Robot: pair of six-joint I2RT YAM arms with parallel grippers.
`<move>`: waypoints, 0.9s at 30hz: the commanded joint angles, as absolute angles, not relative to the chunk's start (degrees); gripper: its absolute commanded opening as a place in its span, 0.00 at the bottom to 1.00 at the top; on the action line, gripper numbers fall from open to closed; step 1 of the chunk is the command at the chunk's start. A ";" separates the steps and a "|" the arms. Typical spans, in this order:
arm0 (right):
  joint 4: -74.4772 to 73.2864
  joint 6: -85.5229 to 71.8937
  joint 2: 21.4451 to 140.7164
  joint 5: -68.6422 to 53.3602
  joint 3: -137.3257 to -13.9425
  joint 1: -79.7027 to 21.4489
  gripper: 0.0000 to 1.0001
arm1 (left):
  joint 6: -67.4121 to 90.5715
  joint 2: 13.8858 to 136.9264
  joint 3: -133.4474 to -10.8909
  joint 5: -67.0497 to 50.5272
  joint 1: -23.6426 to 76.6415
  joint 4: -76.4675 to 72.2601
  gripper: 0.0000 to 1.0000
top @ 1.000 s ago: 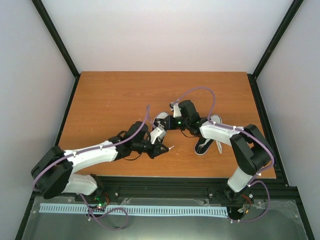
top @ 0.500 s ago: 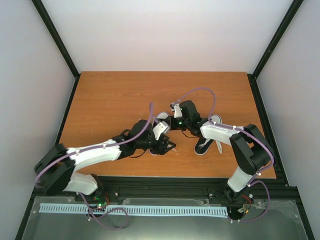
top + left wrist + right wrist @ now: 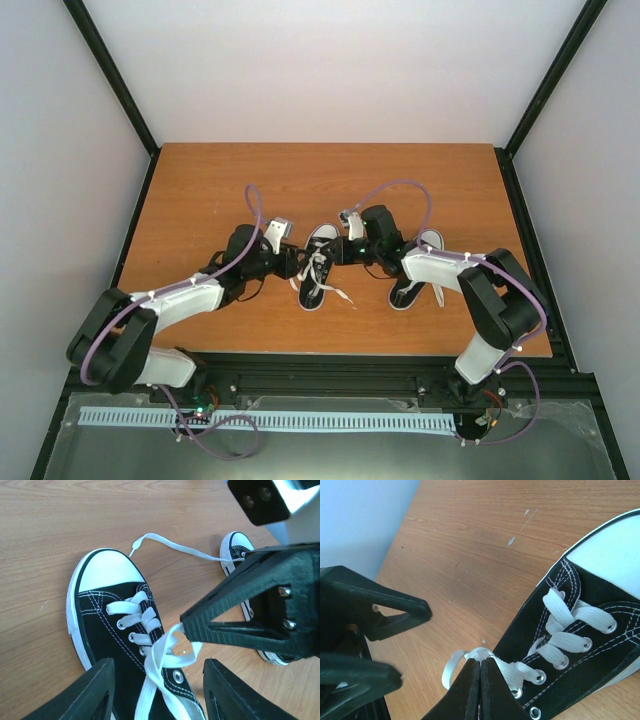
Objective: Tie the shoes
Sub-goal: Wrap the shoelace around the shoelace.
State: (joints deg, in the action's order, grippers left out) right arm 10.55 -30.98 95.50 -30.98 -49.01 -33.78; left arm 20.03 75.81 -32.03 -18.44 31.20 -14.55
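Observation:
The shoes lie side by side near the table's front: one black sneaker (image 3: pixel 318 272) with a white toe cap in the middle, the other (image 3: pixel 413 272) to its right. My right gripper (image 3: pixel 480 661) is shut on a loop of white lace (image 3: pixel 451 666) at the middle shoe's (image 3: pixel 580 630) top eyelets. My left gripper (image 3: pixel 160 692) stands open just left of that shoe (image 3: pixel 112 625), its fingers either side of the lace loop (image 3: pixel 167 642) without touching it. In the left wrist view, the right gripper's fingers (image 3: pixel 250 605) pinch the loop from the right.
One free lace end (image 3: pixel 170 547) trails over the wood toward the middle shoe's toe (image 3: pixel 237 547). Another lace end (image 3: pixel 342 297) lies to the right of the middle shoe's heel. The orange-brown table (image 3: pixel 300 180) stretches behind, framed by black rails and white walls.
My left gripper has opened, let go of the lace and swung from the shoe's front to its left side. The right gripper has stayed shut on the lace.

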 commanded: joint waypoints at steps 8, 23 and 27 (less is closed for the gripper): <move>13.51 -31.14 94.57 -32.87 -48.01 -33.65 0.03 | 19.68 83.66 -34.60 -25.21 29.97 -26.76 0.34; 13.07 -31.02 94.66 -32.94 -48.47 -33.60 0.03 | 19.66 87.41 -36.29 -27.59 29.97 -27.26 0.21; 13.07 -31.02 94.80 -33.04 -48.69 -33.62 0.03 | 19.32 87.98 -36.08 -27.43 29.97 -27.03 0.19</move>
State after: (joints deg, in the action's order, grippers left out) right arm 11.84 -31.16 95.50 -32.45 -48.56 -33.78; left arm 20.38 87.07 -34.30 -26.46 30.26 -24.71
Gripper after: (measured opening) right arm 0.031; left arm 0.191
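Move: The lace loop that the right fingers are holding up lies about 4 cm to the left hand's right, 1 cm ahead and 1 cm lower. Below it is the black shoe, its middle some 3 cm right, 1 cm back and 6 cm under the left hand, with the white toe cap about 6 cm ahead and 5 cm right. The second shoe's middle is roughly 23 cm right and 1 cm back. From the right hand, the loop is right at its fingertips, about 1 cm left. The left hand eases in to its right by some 2.5 cm, sinking about 1.5 cm and going a little forward, turning a few degrees clockwise as it brings its fingertips up to the lace loop beside the right fingertips. On the way its fingers close from about half open to nearly shut, bringing the lace between their tips, while the right hand stays in place with its shut fingers keeping hold of the lace above the shoe. ##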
